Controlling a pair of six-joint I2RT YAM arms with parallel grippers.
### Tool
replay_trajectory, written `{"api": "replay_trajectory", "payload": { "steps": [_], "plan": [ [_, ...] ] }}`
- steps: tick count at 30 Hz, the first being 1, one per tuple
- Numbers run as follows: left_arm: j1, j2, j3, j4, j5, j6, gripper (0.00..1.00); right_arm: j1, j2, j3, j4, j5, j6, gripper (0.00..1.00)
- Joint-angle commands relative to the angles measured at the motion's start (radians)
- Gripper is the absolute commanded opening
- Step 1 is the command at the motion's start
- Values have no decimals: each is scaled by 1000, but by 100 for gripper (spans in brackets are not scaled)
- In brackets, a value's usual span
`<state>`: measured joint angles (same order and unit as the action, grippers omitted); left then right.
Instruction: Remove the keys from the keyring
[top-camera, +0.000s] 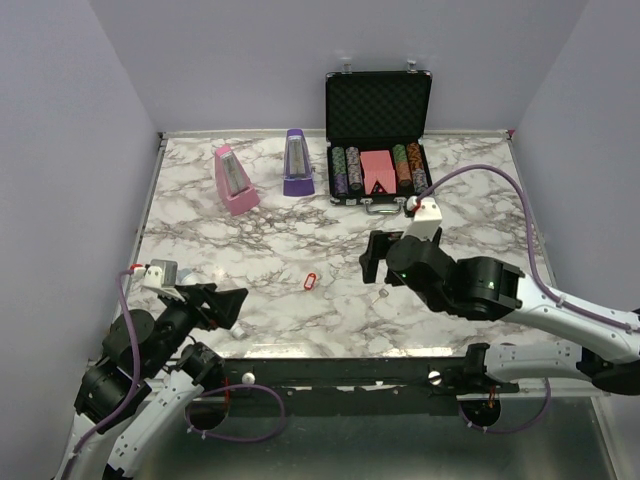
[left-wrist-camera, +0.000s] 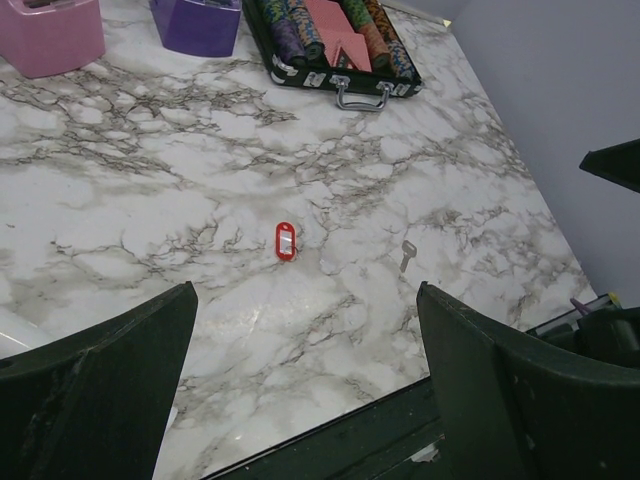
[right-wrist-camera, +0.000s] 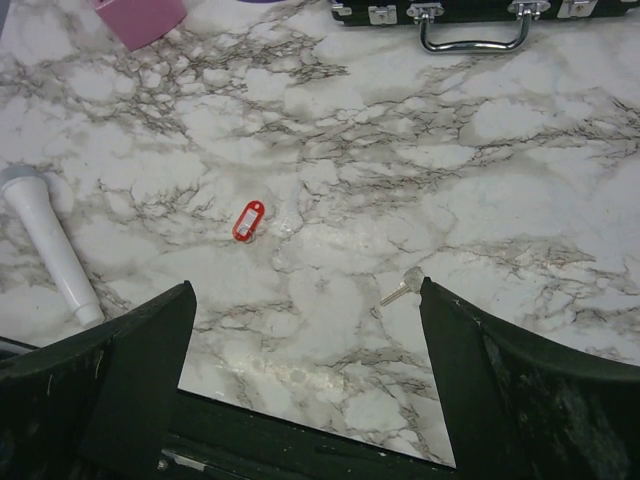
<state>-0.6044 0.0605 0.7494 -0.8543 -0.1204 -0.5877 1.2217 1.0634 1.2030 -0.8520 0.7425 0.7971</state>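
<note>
The keyring (top-camera: 309, 281), a small red oblong tag, lies flat on the marble table; it also shows in the left wrist view (left-wrist-camera: 286, 241) and the right wrist view (right-wrist-camera: 247, 221). One small silvery key (top-camera: 383, 294) lies loose on the table to its right, apart from it, and is seen again in both wrist views (left-wrist-camera: 406, 255) (right-wrist-camera: 400, 291). My left gripper (left-wrist-camera: 305, 290) hovers open near the table's front left edge, well short of the tag. My right gripper (right-wrist-camera: 307, 285) is open above the table, with the key just beside its right finger. Neither holds anything.
An open black case (top-camera: 378, 100) of poker chips stands at the back. A pink metronome (top-camera: 235, 180) and a purple one (top-camera: 297, 162) stand at the back left. A white tube (right-wrist-camera: 45, 240) lies at the left in the right wrist view. Walls enclose the table.
</note>
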Motion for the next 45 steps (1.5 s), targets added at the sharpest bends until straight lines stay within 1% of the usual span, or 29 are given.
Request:
{"api": "replay_trajectory", "payload": {
  "steps": [1,7,14,21,26,31,38,45],
  "plan": [
    [-1,18,-8,23,-13,6,99,-7,-74,-60,37,90,63,100],
    [-3,27,-8,21,-15,8,99,-5,-198,-123,91,136,59,100],
    [-3,22,-8,23,-18,8,99,-7,-387,-146,47,187,106,100],
    [-3,24,-10,24,-16,9,99,-5,-647,-235,103,112,42,100],
    [-3,24,-10,24,-16,11,99,-7,-755,-238,79,80,28,100],
    [-3,28,-10,27,-15,12,99,-5,-796,-237,48,63,30,100],
    [-3,30,-10,27,-16,12,99,-5,-790,-241,-51,54,79,100],
    [-3,36,-10,27,-15,15,99,-7,-806,-246,-74,52,79,100]
  ]
}}
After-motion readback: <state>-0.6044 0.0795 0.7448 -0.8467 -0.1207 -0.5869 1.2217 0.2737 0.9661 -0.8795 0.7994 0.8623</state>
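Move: The loose key lies on the table some 7 cm ahead of the right hand, about 5 cm to its right and roughly 25 cm below. The red keyring tag is about 9 cm ahead and 14 cm to the left, and the poker chip case some 40 cm ahead and 5 cm to the right. From the left hand the key is roughly 15 cm ahead and 32 cm to the right, far below. The key is left lying as the empty right hand withdraws from it, fingers still wide open, sweeping about 14 cm right towards the clear right side of the table while easing back. It climbs some 7 cm on the way, then sinks a little at the end, and rolls its left side up by roughly 30 degrees as the fingertips lift slightly. ##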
